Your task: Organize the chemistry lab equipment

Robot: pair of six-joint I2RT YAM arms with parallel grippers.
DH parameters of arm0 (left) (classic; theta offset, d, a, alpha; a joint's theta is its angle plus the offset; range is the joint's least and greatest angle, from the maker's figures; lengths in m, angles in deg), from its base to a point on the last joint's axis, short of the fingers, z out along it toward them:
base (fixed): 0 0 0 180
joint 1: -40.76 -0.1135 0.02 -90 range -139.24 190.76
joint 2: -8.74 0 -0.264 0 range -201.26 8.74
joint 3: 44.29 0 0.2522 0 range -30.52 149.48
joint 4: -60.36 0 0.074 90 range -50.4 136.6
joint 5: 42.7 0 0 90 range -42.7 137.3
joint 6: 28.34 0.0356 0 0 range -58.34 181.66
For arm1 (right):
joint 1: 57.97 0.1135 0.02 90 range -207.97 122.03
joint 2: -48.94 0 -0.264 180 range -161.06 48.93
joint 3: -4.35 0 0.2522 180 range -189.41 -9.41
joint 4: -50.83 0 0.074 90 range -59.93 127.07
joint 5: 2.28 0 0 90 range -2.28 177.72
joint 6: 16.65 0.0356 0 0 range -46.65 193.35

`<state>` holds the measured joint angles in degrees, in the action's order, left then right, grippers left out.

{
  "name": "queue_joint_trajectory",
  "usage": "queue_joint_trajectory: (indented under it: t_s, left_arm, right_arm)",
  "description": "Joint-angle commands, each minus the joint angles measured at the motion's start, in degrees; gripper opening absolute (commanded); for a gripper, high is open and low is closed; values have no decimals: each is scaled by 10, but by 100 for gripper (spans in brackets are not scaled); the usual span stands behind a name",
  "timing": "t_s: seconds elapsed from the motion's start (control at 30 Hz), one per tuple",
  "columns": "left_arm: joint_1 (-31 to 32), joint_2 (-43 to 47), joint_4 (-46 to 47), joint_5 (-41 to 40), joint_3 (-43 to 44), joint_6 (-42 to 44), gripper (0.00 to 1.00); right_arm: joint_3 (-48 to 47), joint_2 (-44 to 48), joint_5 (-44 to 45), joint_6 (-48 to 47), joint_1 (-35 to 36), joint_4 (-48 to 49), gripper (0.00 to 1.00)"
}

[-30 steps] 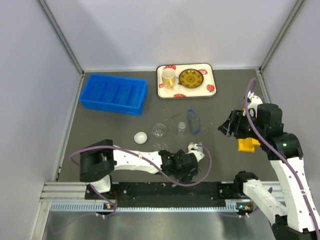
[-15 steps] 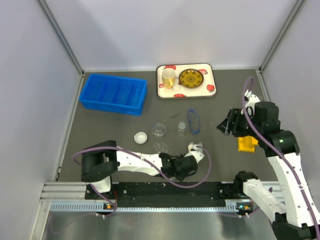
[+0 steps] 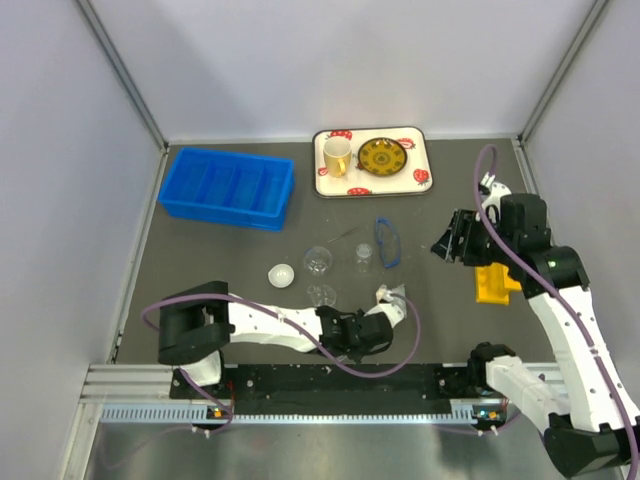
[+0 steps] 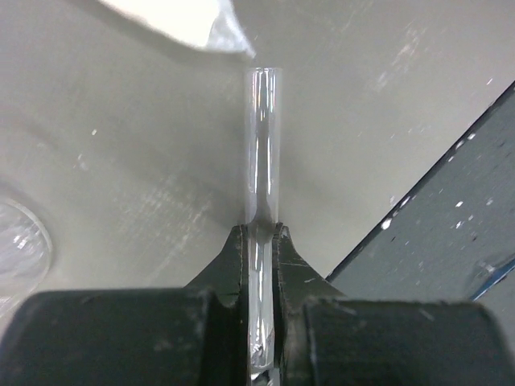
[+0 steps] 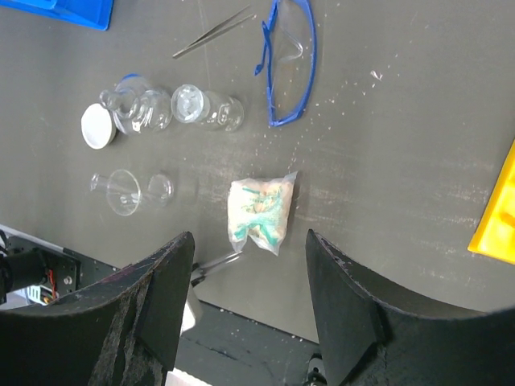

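Note:
In the left wrist view a thin clear tube (image 4: 261,145) lies on the grey table, and my left gripper (image 4: 259,232) is shut on its near end. From above, the left gripper (image 3: 388,316) sits low by the table's near edge, just below the white-and-teal packet (image 3: 390,295). My right gripper (image 3: 445,245) hovers open and holds nothing; the packet (image 5: 259,211) lies below it. Blue-rimmed goggles (image 3: 386,242), three small clear beakers (image 3: 317,260) and a white dish (image 3: 281,274) lie mid-table.
A blue bin (image 3: 228,187) stands at the back left. A white tray (image 3: 400,186) at the back holds a yellow mug (image 3: 336,155) and a patterned plate (image 3: 382,156). A yellow block (image 3: 495,285) lies under the right arm. Thin tweezers (image 5: 211,32) lie near the goggles.
My left gripper has closed from wide open onto the tube. The right arm has drifted slightly up and to the left, its jaws unchanged.

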<state>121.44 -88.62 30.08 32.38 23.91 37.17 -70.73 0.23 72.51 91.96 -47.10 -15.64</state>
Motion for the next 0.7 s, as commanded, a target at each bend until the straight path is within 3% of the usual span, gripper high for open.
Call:
queue_joint_trajectory:
  t_s: [0.0,0.13,0.27,0.5,0.67]
  left_arm:
    - [-6,62,-68,-19,24,21,0]
    - [-18,143,-108,1,36,43,0]
    - [-44,218,-135,70,44,64,0]
    - [-151,349,-141,273,49,97,5]
    - [-223,401,-153,385,74,116,4]
  right_arm:
    - [-55,-16,-1,-5,6,23,58]
    - [-86,-33,-9,-5,6,23,59]
    - [-107,-49,-31,-7,6,23,59]
    - [-136,-77,-152,-40,6,33,59]
    - [-132,-93,-242,-12,28,106,59]
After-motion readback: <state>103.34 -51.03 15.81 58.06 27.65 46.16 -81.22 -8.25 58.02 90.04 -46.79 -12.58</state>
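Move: The left hand already pinches the test tube by its middle, just above the table; the right hand's half-open fingers, where it seems bound, are about 13 cm ahead, 18 cm right and 22 cm up. From the left hand the packet lies some 11 cm ahead and 5 cm right, the glass flask 12 cm ahead and 10 cm left. From the right hand the tube is about 13 cm back, 18 cm left and 22 cm down, the yellow rack 6 cm ahead, 11 cm right and 20 cm down. Keeping its pinch on the test tube, the left hand lifts it nearly straight up about 21 cm with a smaller drift left, closing most of the height gap to the right hand, while its wrist swings some 30 degrees so the fingers point more to the right, towards that hand. The right hand, empty and still about half open, first eases forward a little, then rises about 6 cm and shifts some 4 cm left, over towards the packet's side, turning slightly counter-clockwise. ##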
